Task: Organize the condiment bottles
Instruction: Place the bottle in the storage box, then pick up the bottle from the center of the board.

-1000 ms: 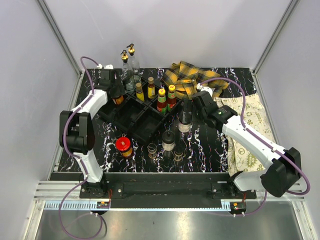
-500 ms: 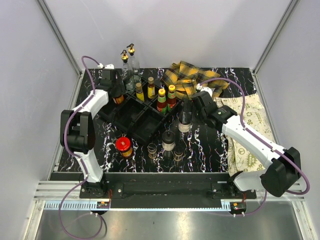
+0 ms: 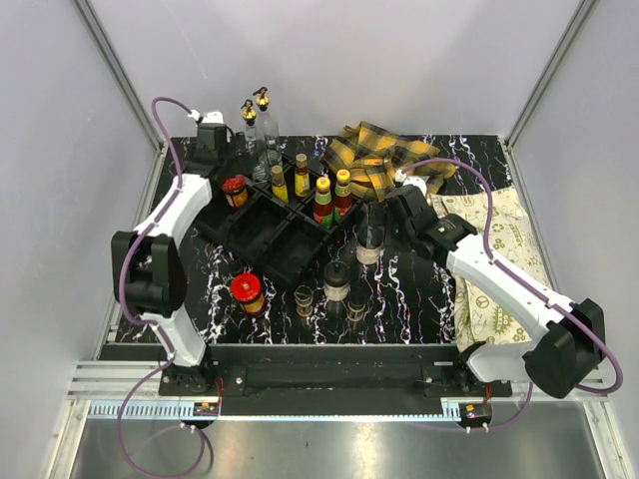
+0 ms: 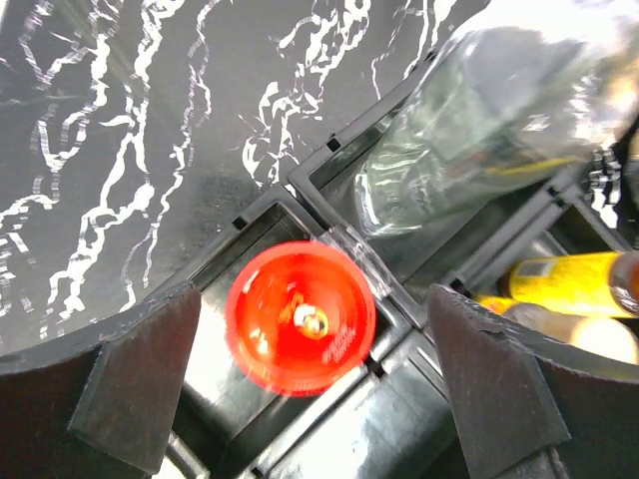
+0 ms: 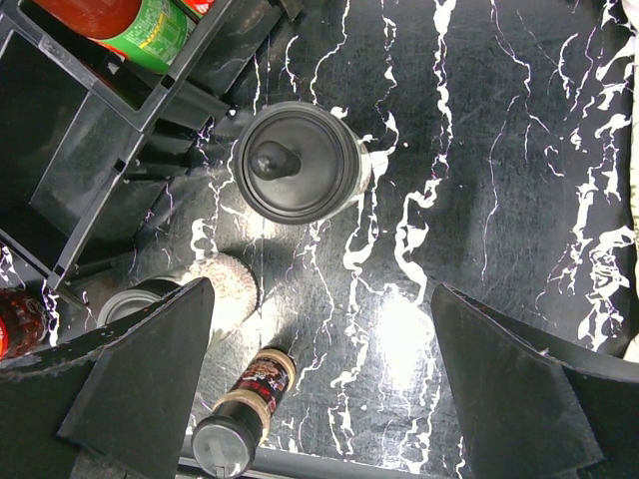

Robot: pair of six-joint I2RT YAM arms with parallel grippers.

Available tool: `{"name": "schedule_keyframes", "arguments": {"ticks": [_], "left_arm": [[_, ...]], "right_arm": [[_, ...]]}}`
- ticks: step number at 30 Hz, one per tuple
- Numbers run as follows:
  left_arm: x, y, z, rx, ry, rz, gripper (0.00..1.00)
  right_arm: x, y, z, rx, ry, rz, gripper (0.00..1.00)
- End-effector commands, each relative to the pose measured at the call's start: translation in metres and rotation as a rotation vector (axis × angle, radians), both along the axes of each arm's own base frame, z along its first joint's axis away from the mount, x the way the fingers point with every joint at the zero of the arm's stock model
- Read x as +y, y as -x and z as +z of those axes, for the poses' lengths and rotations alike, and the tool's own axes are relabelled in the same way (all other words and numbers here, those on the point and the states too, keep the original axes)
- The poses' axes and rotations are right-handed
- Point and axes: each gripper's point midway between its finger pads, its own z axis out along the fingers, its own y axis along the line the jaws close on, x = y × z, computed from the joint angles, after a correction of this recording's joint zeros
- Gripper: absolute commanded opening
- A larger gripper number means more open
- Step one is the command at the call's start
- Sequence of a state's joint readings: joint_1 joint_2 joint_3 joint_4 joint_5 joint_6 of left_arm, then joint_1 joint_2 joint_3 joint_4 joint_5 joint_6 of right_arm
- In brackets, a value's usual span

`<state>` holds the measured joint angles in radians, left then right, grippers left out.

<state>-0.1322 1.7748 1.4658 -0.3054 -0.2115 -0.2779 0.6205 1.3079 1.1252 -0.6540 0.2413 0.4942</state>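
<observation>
A black divided tray (image 3: 262,232) holds a red-lidded jar (image 3: 235,190) in its back left compartment, yellow-capped sauce bottles (image 3: 322,200) and clear glass bottles (image 3: 268,162). My left gripper (image 3: 216,155) hangs open above that jar. In the left wrist view its fingers stand wide on either side of the red lid (image 4: 300,317), touching nothing. Two gold-spouted glass bottles (image 3: 262,115) stand in the back of the tray. My right gripper (image 3: 396,207) is open over the table beside a black-capped shaker (image 5: 300,160). Another red-lidded jar (image 3: 247,292), a second shaker (image 3: 336,281) and small bottles (image 3: 355,307) stand in front.
A yellow plaid cloth (image 3: 379,155) lies bunched at the back right. A beige patterned cloth (image 3: 499,249) covers the right side under the right arm. Enclosure walls close off the back and both sides.
The left gripper has opened, let go of the red-lidded jar in the tray's back left compartment, and risen towards the back. The right arm has hardly moved.
</observation>
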Motion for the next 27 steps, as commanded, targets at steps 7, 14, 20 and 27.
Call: {"name": "schedule_keyframes", "arguments": {"ticks": [7,14,20,27], "left_arm": [[-0.008,0.079,0.071,0.038,0.000,-0.097,0.99],[-0.036,0.166,0.064,0.043,0.087,-0.146,0.99],[-0.050,0.232,0.033,0.046,0.174,-0.141,0.99],[-0.060,0.273,-0.006,0.093,0.259,-0.139,0.99]], "right_arm": [[-0.005,0.008,-0.003,0.000,-0.002,0.019,1.00],[-0.006,0.008,-0.014,0.032,0.019,0.012,1.00],[-0.022,0.008,-0.006,-0.016,0.040,-0.038,1.00],[-0.041,0.005,0.011,-0.076,0.046,-0.075,1.00]]}}
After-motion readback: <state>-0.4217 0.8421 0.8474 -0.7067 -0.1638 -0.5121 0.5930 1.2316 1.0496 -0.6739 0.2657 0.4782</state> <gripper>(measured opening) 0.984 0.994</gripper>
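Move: The next red-lidded jar stands in front of the storage box, about 29 cm back from the left gripper, 7 cm to its right and 11 cm lower. The dark-capped jar is some 5 cm farther out than that jar and 3 cm left of it; a small spice bottle is about 12 cm right of it and 2 cm nearer. The red-lidded jar already in the box lies right below the gripper, 9 cm down. From the right gripper, the next jar is about 35 cm left, 9 cm back and 10 cm down. Leave the boxed jar and bring the left gripper back about 27 cm and slightly right, arching roughly 7 cm up on the way, then sinking again towards the red-lidded jar in front of the box. Keep the fingers wide open and roll the wrist gently, turning it some 10 degrees clockwise. Ease the open right gripper a couple of centimetres right. ##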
